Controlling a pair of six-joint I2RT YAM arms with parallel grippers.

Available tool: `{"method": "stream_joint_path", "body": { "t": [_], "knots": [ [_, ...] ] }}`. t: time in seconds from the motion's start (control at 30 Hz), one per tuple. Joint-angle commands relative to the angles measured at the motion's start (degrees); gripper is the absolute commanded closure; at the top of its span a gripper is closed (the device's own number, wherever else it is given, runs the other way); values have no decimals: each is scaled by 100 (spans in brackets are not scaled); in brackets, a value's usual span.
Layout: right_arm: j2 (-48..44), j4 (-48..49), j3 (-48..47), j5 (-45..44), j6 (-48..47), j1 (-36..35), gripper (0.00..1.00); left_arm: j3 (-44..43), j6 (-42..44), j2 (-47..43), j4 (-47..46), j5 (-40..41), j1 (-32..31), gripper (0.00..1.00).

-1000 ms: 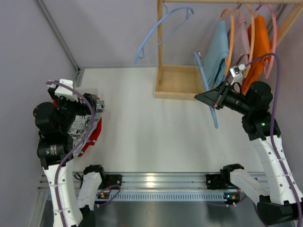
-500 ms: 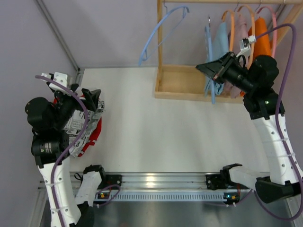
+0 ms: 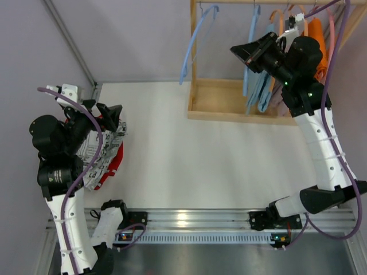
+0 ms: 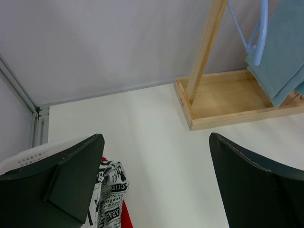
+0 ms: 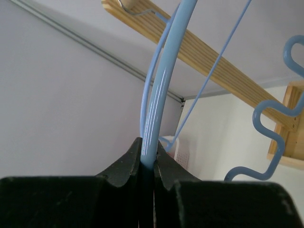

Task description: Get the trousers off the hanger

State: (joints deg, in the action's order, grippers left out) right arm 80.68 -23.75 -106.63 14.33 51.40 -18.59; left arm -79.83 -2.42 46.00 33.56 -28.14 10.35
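Note:
High at the right, my right gripper is shut on a bare light blue hanger, whose top is up at the wooden rail. In the right wrist view the jaws pinch the hanger's bar tightly. Light blue trousers hang just behind it, with dusty mauve trousers and orange trousers further right. My left gripper is open and holds nothing. It hovers over the red trousers and the black-print white trousers at the left.
A second bare blue hanger hangs at the rail's left end. The rack's wooden base tray sits at the back of the table. A white basket stands under the left arm, by the left wall.
My right arm has lifted the blue hanger from over the base tray up to the rail. My left gripper has risen a little and turned, staying open.

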Motion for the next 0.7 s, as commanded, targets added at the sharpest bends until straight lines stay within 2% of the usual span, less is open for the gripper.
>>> {"method": "stream_joint_path", "body": {
  "t": [0.0, 0.43, 0.67],
  "knots": [
    [289, 397, -586, -456, -200, -119, 100, -147, -189, 6, -359, 72, 11, 2],
    [1230, 766, -1202, -598, -490, -479, 100, 37, -593, -152, -491, 309, 2, 2],
    [1555, 1030, -1194, -448, -517, -646, 100, 135, -550, -232, -482, 432, 2, 2]
  ]
}}
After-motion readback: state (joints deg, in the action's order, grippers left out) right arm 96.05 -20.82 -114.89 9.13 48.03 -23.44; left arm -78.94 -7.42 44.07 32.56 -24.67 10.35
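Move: The right hand still grips the bare blue hanger by its near arm. The free stretch of rail it is taken to lies some 15 cm ahead, about 5 cm left and 4 cm above this hand. The empty blue hanger already hung there is roughly 14 cm ahead and 12 cm left, a little below. The light-blue trousers hang about 12 cm ahead, 9 cm right and 10 cm lower. From the left hand, that stretch of rail is about 27 cm ahead and 38 cm right. Forward and to the left, the right hand carries the blue hanger towards the rail and the empty hanger at its left end, about 7 cm out and 5 cm across. After the first couple of centimetres it also sinks, by some 4 cm, bringing the hanger's hook down close to the rail. The fingers keep their pinch and the wrist hardly turns. ##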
